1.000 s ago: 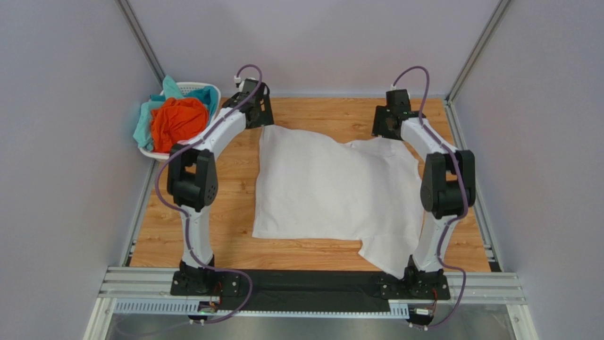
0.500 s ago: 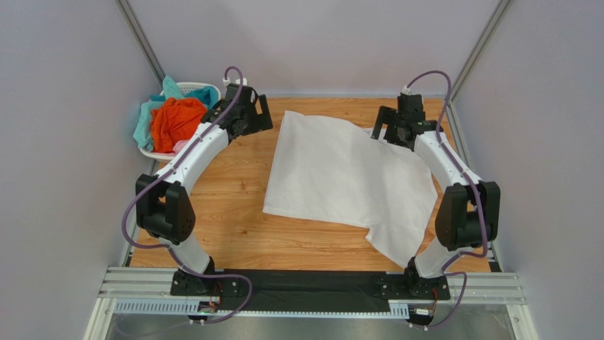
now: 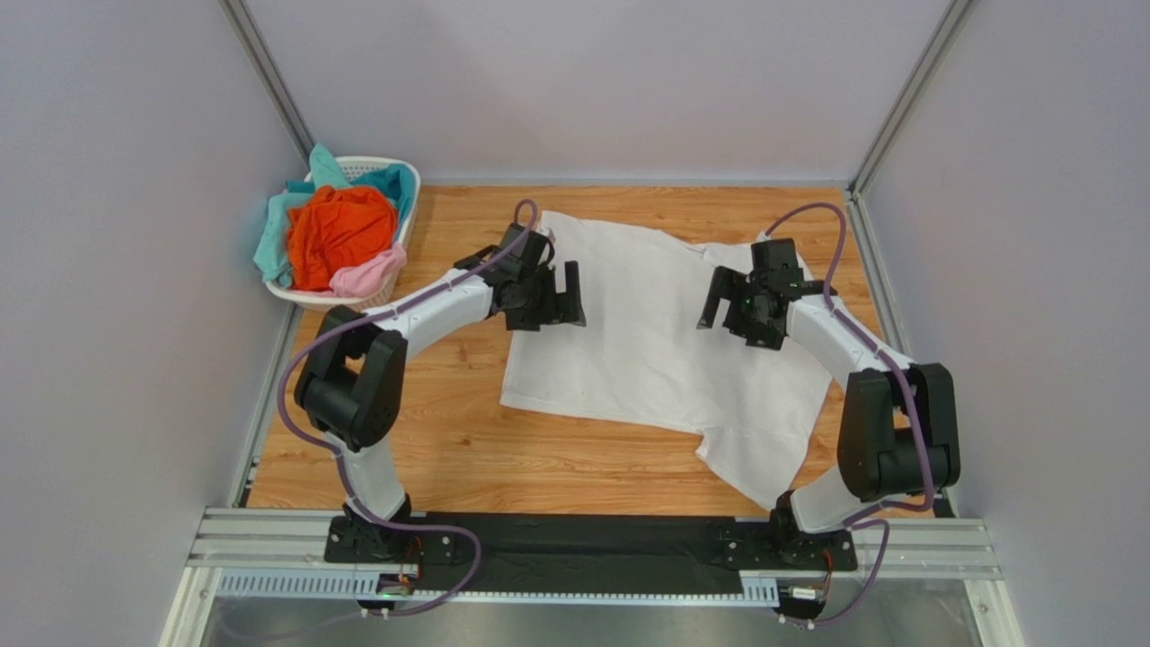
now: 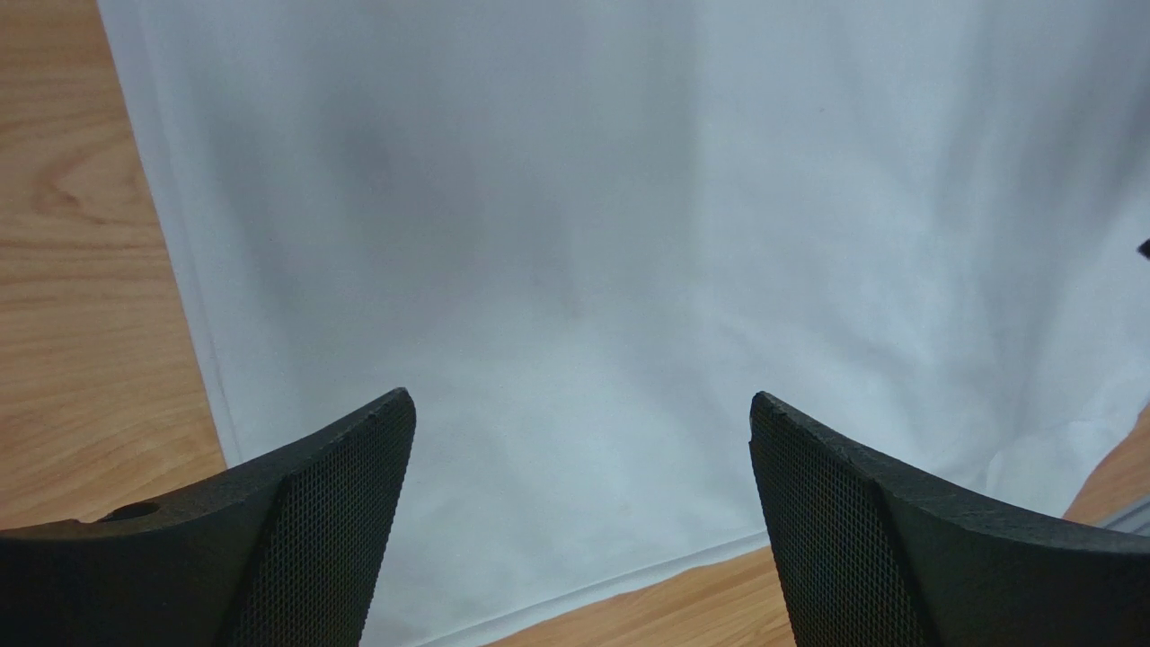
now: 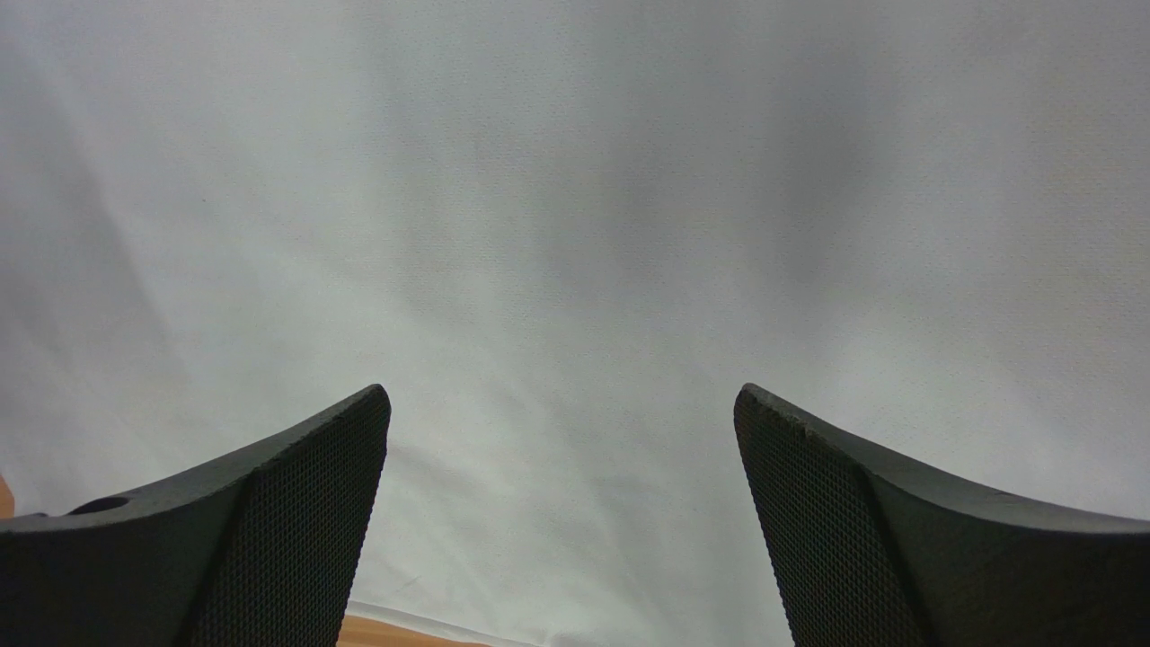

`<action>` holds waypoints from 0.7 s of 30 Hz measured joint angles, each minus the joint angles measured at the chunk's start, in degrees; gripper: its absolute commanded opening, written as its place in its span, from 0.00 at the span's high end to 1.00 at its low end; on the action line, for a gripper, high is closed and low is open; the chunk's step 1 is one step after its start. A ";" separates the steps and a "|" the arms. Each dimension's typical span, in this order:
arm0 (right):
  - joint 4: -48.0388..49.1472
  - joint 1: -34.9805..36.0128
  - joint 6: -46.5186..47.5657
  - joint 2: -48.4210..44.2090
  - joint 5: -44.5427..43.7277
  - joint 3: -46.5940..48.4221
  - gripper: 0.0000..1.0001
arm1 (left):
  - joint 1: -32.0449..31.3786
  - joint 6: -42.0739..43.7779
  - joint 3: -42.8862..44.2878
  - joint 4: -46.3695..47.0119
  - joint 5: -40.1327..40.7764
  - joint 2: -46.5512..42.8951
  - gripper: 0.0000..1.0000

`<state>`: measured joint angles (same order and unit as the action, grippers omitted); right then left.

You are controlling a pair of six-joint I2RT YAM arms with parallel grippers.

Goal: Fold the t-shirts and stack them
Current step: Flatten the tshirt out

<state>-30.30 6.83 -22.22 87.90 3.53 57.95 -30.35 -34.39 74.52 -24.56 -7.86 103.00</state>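
Note:
A white t-shirt lies spread flat across the middle of the wooden table, one sleeve trailing toward the near right. It fills the left wrist view and the right wrist view. My left gripper hovers open and empty over the shirt's left part. My right gripper hovers open and empty over its right part. Orange, teal and pale pink t-shirts sit piled in the basket at the far left.
The white lattice basket stands at the table's far left corner. Grey walls and metal frame rails enclose the table. Bare wood shows left of and in front of the shirt.
Both grippers moved from the back of the table toward the middle. They now hover open over the shirt, which lies flat.

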 measured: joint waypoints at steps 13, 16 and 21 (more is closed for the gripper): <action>3.34 9.70 -2.97 4.79 0.26 -5.11 0.00 | 0.17 -3.06 -13.33 1.16 4.07 -2.78 0.00; 4.63 14.64 -4.96 4.57 -1.42 -5.70 0.00 | 0.35 -4.46 -15.69 -2.97 8.37 -5.40 0.00; 6.01 24.26 -9.20 3.32 -4.61 -7.32 0.00 | 4.15 -7.15 -21.88 -11.98 16.20 -11.78 0.00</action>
<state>-24.29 31.09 -31.42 91.22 -1.08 50.63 -26.20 -41.54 52.64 -36.53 8.34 91.22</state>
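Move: Below the left hand by about 7 cm lies the white t-shirt, its left edge some 6 cm to that hand's left and its near left corner about 8 cm left and 14 cm back; the shirt's middle is roughly 17 cm to the right and 2 cm back. From the right hand, some 5 cm above the cloth, the shirt's middle lies about 13 cm left and level, the near armpit notch 7 cm left and 17 cm back. Sinking onto the spread t-shirt with both grippers wide open, the hands bring their fingertips down some 5 to 7 cm to the cloth, then sweep left and back, dragging it. The left ends about 13 cm left and 10 cm back, at the shirt's left edge, twisting some 30 degrees; the right goes about 12 cm left and 7 cm back, turning slightly counter-clockwise. ##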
